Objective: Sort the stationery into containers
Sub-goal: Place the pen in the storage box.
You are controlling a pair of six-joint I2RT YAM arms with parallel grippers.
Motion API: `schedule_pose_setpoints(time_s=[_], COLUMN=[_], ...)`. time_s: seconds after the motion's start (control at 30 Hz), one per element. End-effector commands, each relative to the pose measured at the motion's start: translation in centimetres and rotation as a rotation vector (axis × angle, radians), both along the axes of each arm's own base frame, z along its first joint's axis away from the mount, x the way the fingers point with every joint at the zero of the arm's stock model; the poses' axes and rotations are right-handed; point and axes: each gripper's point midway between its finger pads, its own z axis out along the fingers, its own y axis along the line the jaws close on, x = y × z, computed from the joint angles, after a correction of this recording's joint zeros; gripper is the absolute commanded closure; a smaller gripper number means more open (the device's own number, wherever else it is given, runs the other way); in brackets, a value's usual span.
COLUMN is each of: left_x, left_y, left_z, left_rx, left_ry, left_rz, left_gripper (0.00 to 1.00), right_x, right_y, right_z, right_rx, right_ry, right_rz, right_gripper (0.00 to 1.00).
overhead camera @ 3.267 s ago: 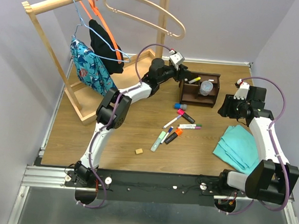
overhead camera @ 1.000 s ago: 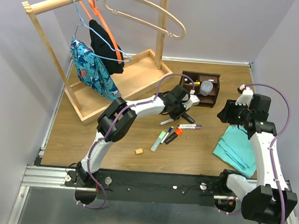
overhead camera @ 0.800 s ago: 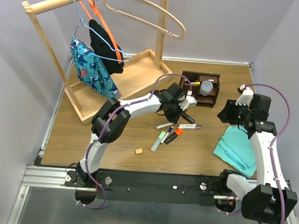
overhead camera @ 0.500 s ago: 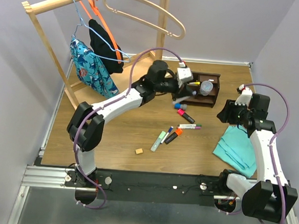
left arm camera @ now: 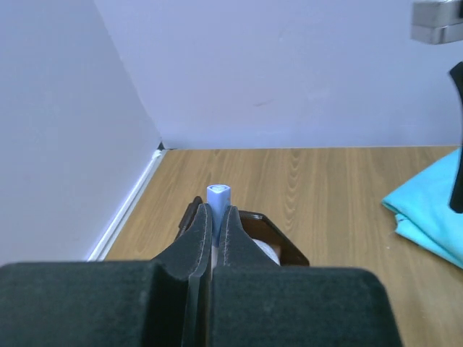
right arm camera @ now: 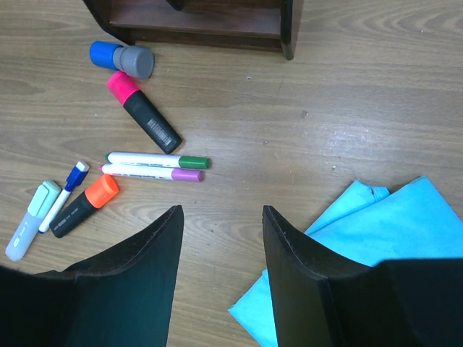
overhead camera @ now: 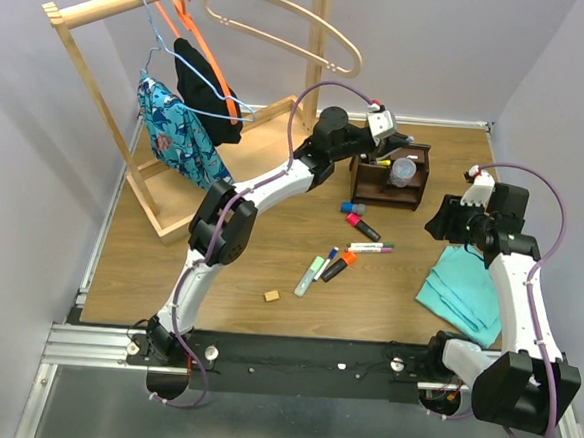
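Observation:
My left gripper [overhead camera: 402, 143] hangs above the dark brown organizer [overhead camera: 386, 189], shut on a slim pen whose pale blue cap [left arm camera: 218, 194] sticks out between the fingers [left arm camera: 198, 233]. A grey cup [overhead camera: 404, 171] stands inside the organizer. On the table lie a blue and grey item [right arm camera: 121, 58], a pink-capped highlighter [right arm camera: 145, 108], a green-capped marker [right arm camera: 155, 160], a purple-capped marker [right arm camera: 152, 172], an orange highlighter [right arm camera: 83, 206], a pale green highlighter [right arm camera: 32, 220], a blue pen [right arm camera: 65, 188] and a tan eraser [overhead camera: 272, 296]. Open and holding nothing, my right gripper [right arm camera: 221, 217] hovers right of the markers.
A folded teal cloth [overhead camera: 465, 286] lies at the right, partly under my right gripper. A wooden clothes rack [overhead camera: 180, 101] with hangers and garments fills the back left. The organizer [right arm camera: 202, 22] sits near the back wall.
My left gripper rose from the table among the pens and swung back over the organizer, carrying the blue-capped pen. The right arm stayed put.

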Motion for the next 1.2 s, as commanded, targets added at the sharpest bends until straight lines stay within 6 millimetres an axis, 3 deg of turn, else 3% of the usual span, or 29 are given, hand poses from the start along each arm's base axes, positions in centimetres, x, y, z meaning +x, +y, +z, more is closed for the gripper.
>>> schedule_pose_setpoints(time_s=[0.0, 0.43, 0.67, 0.9, 1.1, 1.17], left_x=[2.3, 7.1, 7.7, 6.9, 5.7, 4.1], left_y=[0.2, 0.1, 1.5, 2.4, 3.5, 4.2], left_z=[0.2, -3.8, -5.2, -3.2, 0.9, 2.4], left_rx=[-0.020, -0.006, -0.033, -0.049, -0.076, -0.079], left_ry=[-0.064, -0.030, 0.076, 0.053, 0.013, 0.011], left_rz=[0.071, 0.134, 0.188, 0.186, 0.190, 0.174], left_gripper=[1.00, 1.00, 0.79, 0.63, 0.56, 0.55], right_x=[0.1, 1.0, 1.4, 1.8, 1.6, 1.4], right_y=[-0.5, -1.3, -1.3, -1.3, -1.1, -1.0], right_z=[-0.1, 0.0, -0.4, -0.3, 0.2, 0.4], right_rx=[-0.004, -0.029, -0.022, -0.017, -0.013, -0.014], right_ry=[0.008, 0.031, 0.042, 0.031, 0.006, -0.004], right_rz=[-0.010, -0.016, -0.014, -0.012, -0.009, -0.008], right_gripper=[0.44, 0.44, 0.44, 0.44, 0.44, 0.44])
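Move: The left hand, pointing to the robot's right, already holds the pen roughly upright. The storage box's left compartment lies about 7 cm ahead, 1 cm to the left and 19 cm below it. The clear cup in the box is some 5 cm ahead and 6 cm right; the blue-grey bottle sits on the table about 4 cm back and 6 cm left, 25 cm down. From the right hand, that compartment is roughly 20 cm ahead, 13 cm left and 8 cm lower. The left fingers let go of the pen over the box's left compartment: still pinching it, the hand goes forward and down, then opens gradually to a little under half while sinking on to about 10 cm below its start. It turns some 10 degrees counter-clockwise and tips slightly, ending with a rise of 2 to 3 cm, fingers either side of the pen. ##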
